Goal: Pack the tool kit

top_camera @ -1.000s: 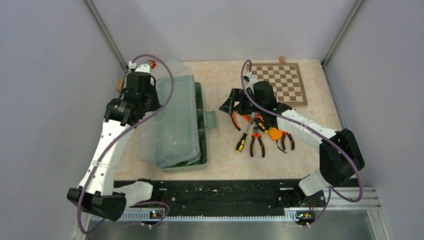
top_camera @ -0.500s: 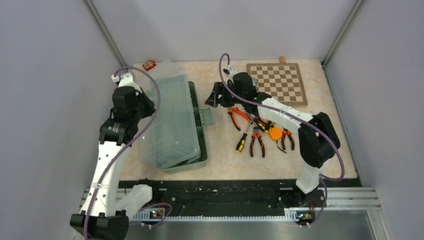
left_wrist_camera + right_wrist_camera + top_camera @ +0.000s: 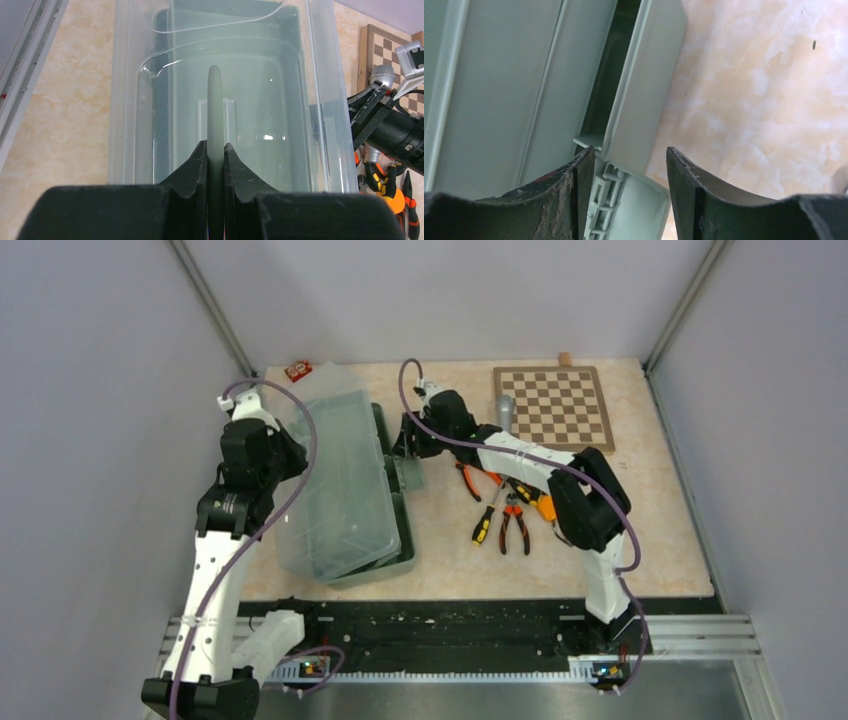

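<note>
The pale-green toolbox (image 3: pixel 400 530) lies left of centre, and its translucent lid (image 3: pixel 340 480) is tilted up over it. My left gripper (image 3: pixel 283 452) is shut on the lid's thin pale-green handle (image 3: pixel 214 100); in the left wrist view the left gripper (image 3: pixel 215 150) pinches it from both sides. My right gripper (image 3: pixel 630 160) is open astride the toolbox's front latch (image 3: pixel 639 100); its left finger touches the latch and its right finger stands apart. From above, the right gripper (image 3: pixel 405 445) is at the box's right side. Orange-handled pliers (image 3: pixel 515 525), a yellow-black screwdriver (image 3: pixel 484 523) and an orange tape measure (image 3: pixel 547 506) lie right of the box.
A wooden chessboard (image 3: pixel 560 405) lies at the back right with a grey cylinder (image 3: pixel 503 410) beside it. A small red object (image 3: pixel 297 370) sits behind the toolbox. The right arm (image 3: pixel 540 465) stretches over the tools. Grey walls close in on both sides.
The right arm swung left from above the tools to the toolbox latch, and its jaws narrowed. The left arm shifted slightly to the front and left, still gripping the lid's handle.
</note>
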You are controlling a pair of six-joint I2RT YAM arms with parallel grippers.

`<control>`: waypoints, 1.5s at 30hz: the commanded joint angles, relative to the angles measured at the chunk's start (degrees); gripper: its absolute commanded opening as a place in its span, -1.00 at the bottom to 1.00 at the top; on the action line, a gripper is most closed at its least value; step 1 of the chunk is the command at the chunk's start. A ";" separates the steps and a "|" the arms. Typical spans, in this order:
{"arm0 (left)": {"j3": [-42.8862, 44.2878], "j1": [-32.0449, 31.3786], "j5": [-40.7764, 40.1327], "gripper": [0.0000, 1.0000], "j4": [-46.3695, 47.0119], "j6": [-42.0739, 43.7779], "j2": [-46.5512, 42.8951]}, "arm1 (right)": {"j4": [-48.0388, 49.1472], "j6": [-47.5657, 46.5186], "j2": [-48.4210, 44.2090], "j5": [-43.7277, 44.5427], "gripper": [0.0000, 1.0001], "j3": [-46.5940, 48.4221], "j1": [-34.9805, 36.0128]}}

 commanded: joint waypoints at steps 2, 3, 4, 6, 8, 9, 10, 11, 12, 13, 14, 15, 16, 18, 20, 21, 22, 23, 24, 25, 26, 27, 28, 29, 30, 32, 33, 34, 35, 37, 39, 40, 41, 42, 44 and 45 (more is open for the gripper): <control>1.51 0.51 -0.50 -1.00 3.83 0.45 -3.82 | 3.22 -1.50 3.02 3.34 0.06 4.65 0.80; 1.55 0.58 -0.58 -1.00 3.55 0.55 -3.85 | 3.12 -1.47 3.04 2.94 0.06 5.26 1.00; 1.55 0.60 -0.59 -1.00 3.30 0.57 -3.94 | 3.38 -1.53 2.96 2.55 0.06 5.54 1.15; 1.25 0.60 -0.51 -1.00 3.13 0.59 -4.00 | 4.90 -1.01 2.47 1.59 0.06 5.61 1.43; 0.63 0.60 -0.20 -1.00 3.12 0.32 -4.18 | 6.34 -0.24 2.22 0.47 0.06 5.76 1.56; 0.40 0.60 0.11 -1.00 3.18 0.19 -4.20 | 6.71 -0.04 2.42 0.02 0.06 6.06 1.64; 0.17 0.60 0.40 -1.00 3.32 0.14 -4.27 | 6.54 -0.12 2.86 0.04 0.06 6.69 1.76; 0.09 0.60 0.60 -1.00 3.43 0.05 -4.36 | 5.91 -0.33 3.54 0.21 0.06 7.64 1.82; 0.03 0.60 0.71 -1.00 3.47 0.04 -4.31 | 5.09 -0.51 4.49 0.35 0.06 8.69 2.06; 0.02 0.60 0.77 -1.00 3.44 0.04 -4.32 | 4.47 -0.61 5.32 0.48 0.06 9.71 2.17; -0.01 0.60 0.86 -1.00 3.52 0.04 -4.45 | 4.25 -0.61 6.07 0.72 0.06 10.22 2.30; 0.06 0.60 0.97 -1.00 3.57 0.12 -4.40 | 4.23 -0.80 6.64 1.17 0.06 10.54 2.46; 0.04 0.60 0.99 -1.00 3.57 0.13 -4.44 | 3.98 -0.93 7.19 1.70 0.04 10.96 2.52; 0.08 0.60 1.19 -1.00 3.72 0.13 -4.38 | 3.37 -1.30 8.13 2.85 0.00 11.41 2.66; 0.04 0.60 1.70 -1.00 3.98 0.02 -4.19 | 2.47 -2.08 8.92 3.85 -0.11 12.06 2.79; 0.06 0.60 1.84 -1.00 4.13 -0.04 -4.08 | 1.95 -2.57 9.17 4.27 -0.18 12.37 2.84; 0.13 0.60 2.07 -1.00 4.29 -0.04 -3.98 | 1.71 -2.93 9.32 4.71 -0.27 12.45 2.80; 0.25 0.60 2.40 -1.00 4.39 -0.05 -3.90 | 1.68 -3.34 9.16 5.24 -0.37 12.35 2.80; 0.36 0.60 2.66 -1.00 4.44 -0.12 -3.85 | 0.20 -3.80 8.86 5.78 -0.48 12.09 2.81; 0.60 0.60 2.99 -1.00 4.57 -0.25 -3.73 | -0.58 -4.45 8.07 6.46 -0.60 11.76 2.82; 0.67 0.60 3.42 -1.00 4.80 -0.41 -3.72 | -1.30 -5.16 7.17 7.10 -0.71 11.27 2.80; 0.93 0.60 3.90 -1.00 4.94 -0.66 -3.61 | -1.89 -5.96 5.95 7.87 -0.82 10.65 2.80; 1.15 0.60 4.54 -1.00 5.16 -0.95 -3.52 | -2.44 -6.81 4.87 8.79 -0.90 9.96 2.72; 1.39 0.60 4.95 -1.00 5.46 -1.27 -3.41 | -3.33 -7.89 3.64 9.72 -1.00 9.31 2.63; 1.53 0.60 5.00 -1.00 5.76 -1.68 -3.28 | -3.99 -9.10 2.58 10.64 -1.00 8.75 2.31; 1.86 0.60 7.20 -1.00 6.65 -2.37 -3.02 | -5.18 -10.26 0.49 11.88 -1.00 7.68 1.41; 2.00 0.60 7.45 -1.00 7.15 -2.68 -2.82 | -5.82 -10.54 -0.34 12.40 -1.00 7.15 0.73; 2.14 0.60 7.76 -1.00 7.81 -2.94 -2.51 | -6.38 -10.87 -1.21 12.50 -1.00 6.66 0.12; 2.33 0.60 7.90 -1.00 8.42 -3.15 -2.20 | -6.81 -11.04 -1.90 12.51 -1.00 6.22 -0.69; 2.39 0.60 8.35 -1.00 9.98 -3.85 -1.44 | -7.07 -11.31 -3.36 13.70 -1.00 4.78 -2.30; 2.14 0.66 9.50 -1.00 12.17 -4.92 -0.52 | -7.12 -11.48 -4.27 13.48 -1.00 3.76 -3.76; 1.89 0.69 10.50 -1.00 13.43 -5.74 -0.04 | -7.25 -11.55 -4.79 13.27 -1.00 3.33 -4.44; 1.40 0.70 11.18 -1.00 14.77 -6.21 0.53 | -7.23 -11.64 -5.10 13.22 -1.00 2.88 -5.07; 1.22 0.77 11.69 -1.00 15.91 -6.64 1.13 | -7.26 -11.74 -5.36 13.28 -1.00 2.48 -5.58; 1.34 0.97 11.97 -1.00 17.54 -6.81 2.59 | -7.24 -12.10 -6.02 13.83 -1.00 1.63 -6.63; 1.41 1.22 12.10 -1.00 18.32 -6.81 3.14 | -7.21 -12.13 -6.28 14.09 -1.00 1.27 -7.07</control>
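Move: The right hand is open beside the near end of its target, the stretch of the box's right rim just beyond the latch flap: about 2 cm farther out, 4 cm left and 1 cm below it. The latch flap hangs some 5 cm back and 2 cm down, the inner tray's middle is about 10 cm left and 8 cm back at roughly hand height, and the red pliers lie some 14 cm right, 7 cm back and 11 cm below. From the left hand, already gripping the raised lid's handle, that rim is about 14 cm right, 10 cm farther out and 17 cm below. The right hand eases some 4 cm left and a little forward, rising about 2 cm and then dipping about 2.5 cm onto the box's right side wall, where its fingers shut and pinch the rim beyond the latch flap, then it drags the box about 10 cm to the right, swinging slightly clockwise and edging forward at the end. The left hand keeps its grip on the lid handle, drawing back about a centimetre and holding nearly still until the drag is under way, then follows some 4 cm right and a little forward, rolling about 10 degrees with its left side dropping. ##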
